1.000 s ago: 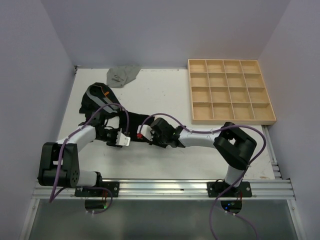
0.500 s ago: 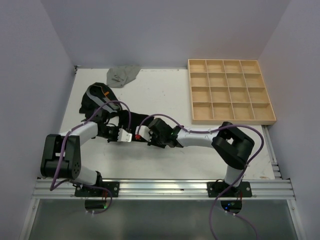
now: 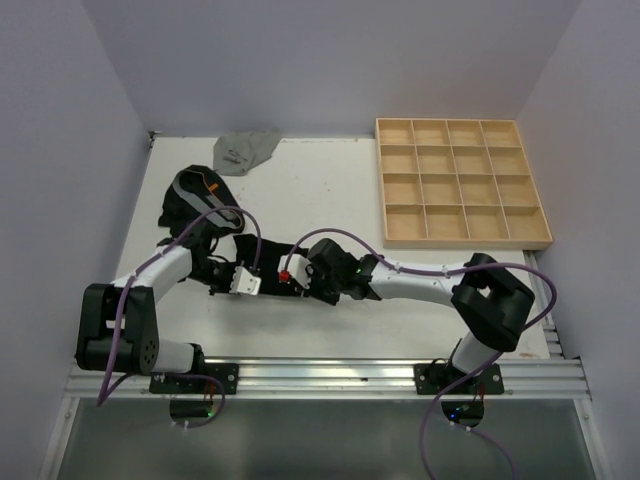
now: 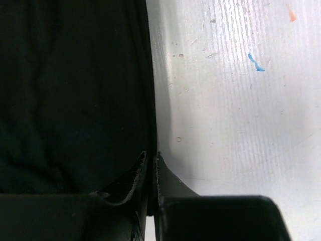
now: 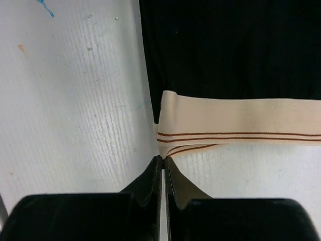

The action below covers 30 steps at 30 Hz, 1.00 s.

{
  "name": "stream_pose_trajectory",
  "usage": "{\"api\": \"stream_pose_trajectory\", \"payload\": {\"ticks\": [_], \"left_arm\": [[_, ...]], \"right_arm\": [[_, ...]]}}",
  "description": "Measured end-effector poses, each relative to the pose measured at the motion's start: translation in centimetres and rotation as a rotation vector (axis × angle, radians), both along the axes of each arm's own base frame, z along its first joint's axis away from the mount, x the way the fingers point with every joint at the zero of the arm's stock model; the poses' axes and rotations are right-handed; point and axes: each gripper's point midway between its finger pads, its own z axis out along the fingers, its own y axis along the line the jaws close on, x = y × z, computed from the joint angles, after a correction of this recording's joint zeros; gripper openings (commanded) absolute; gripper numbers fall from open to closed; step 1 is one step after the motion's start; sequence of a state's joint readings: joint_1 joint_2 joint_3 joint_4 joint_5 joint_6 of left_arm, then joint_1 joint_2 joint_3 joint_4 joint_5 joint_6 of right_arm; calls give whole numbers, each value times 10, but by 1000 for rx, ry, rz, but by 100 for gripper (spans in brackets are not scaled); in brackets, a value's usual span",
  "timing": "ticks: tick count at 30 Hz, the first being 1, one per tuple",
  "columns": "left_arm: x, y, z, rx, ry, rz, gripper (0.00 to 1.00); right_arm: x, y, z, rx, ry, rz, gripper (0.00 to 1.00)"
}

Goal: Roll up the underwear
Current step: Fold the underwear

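Observation:
A black underwear [image 3: 272, 252] with a tan waistband [image 5: 241, 120] lies flat on the white table between my two arms. My left gripper [image 3: 256, 284] is shut on its black side edge [image 4: 150, 150]; the dark cloth [image 4: 70, 90] fills the left half of the left wrist view. My right gripper [image 3: 280, 276] is shut on the corner of the tan waistband [image 5: 164, 156], with the black cloth [image 5: 230, 50] spread beyond it. Farther back on the left lies a second black underwear [image 3: 190, 200] with a grey waistband, and a plain grey one [image 3: 245, 150] sits at the rear edge.
A wooden grid tray [image 3: 460, 238] stands at the back right. The purple cables of both arms loop above the middle of the table [image 3: 330, 190]. Small blue and orange marks [image 4: 255, 63] dot the tabletop.
Both grippers have gone from partly open to shut on the underwear's near edge. The right arm's elbow has swung to the right and both wrists have shifted slightly nearer.

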<state>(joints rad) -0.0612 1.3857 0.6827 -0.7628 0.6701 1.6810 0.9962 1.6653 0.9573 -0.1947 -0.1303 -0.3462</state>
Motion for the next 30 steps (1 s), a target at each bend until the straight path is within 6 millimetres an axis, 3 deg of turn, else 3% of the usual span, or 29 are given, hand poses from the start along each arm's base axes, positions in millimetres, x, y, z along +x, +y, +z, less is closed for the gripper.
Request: {"api": "stream_pose_trajectory", "payload": {"ticks": [2, 5, 10, 15, 19, 23, 30], "left_arm": [[-3, 0, -1, -3, 11, 4, 23], [-5, -1, -1, -9, 26, 17, 39], [-7, -3, 0, -19, 55, 47, 53], [-8, -7, 4, -63, 101, 104, 56], [9, -7, 24, -147, 124, 193, 62], [37, 5, 46, -236, 132, 286, 65], [45, 20, 56, -314, 201, 377, 68]], "right_arm": [[-5, 1, -1, 2, 23, -2, 28], [-13, -3, -4, -13, 63, -15, 38], [-16, -4, 3, 8, 76, -43, 40], [-15, -2, 22, 54, 50, -59, 40], [-16, 4, 23, 55, 40, -50, 40], [-15, 17, 18, 47, 42, -31, 40], [-15, 22, -4, -3, 66, -23, 36]]}}
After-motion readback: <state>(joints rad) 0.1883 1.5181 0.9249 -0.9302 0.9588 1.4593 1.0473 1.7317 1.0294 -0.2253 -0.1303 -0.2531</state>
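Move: The folded underwear lies just in front of my hands: its middle is about 5 cm ahead and 12 cm right of my left hand, 2 cm lower. From my right hand that middle is some 7 cm ahead and 12 cm left, 3 cm lower; the waistband's near corner sits right at that hand's fingertips. The striped pile is about 22 cm ahead and 7 cm left of my left hand, the grey cloth 36 cm ahead and 4 cm right. I open both grippers and let go of the two near corners. My left hand spreads wide, lifts about 5 cm and goes forward about as far over the underwear's left edge, turning some 20 degrees counter-clockwise. My right hand half-opens, backs slightly, hops up 2 cm, shifts 2 cm left, then sinks again with its fingers either side of the waistband corner. ##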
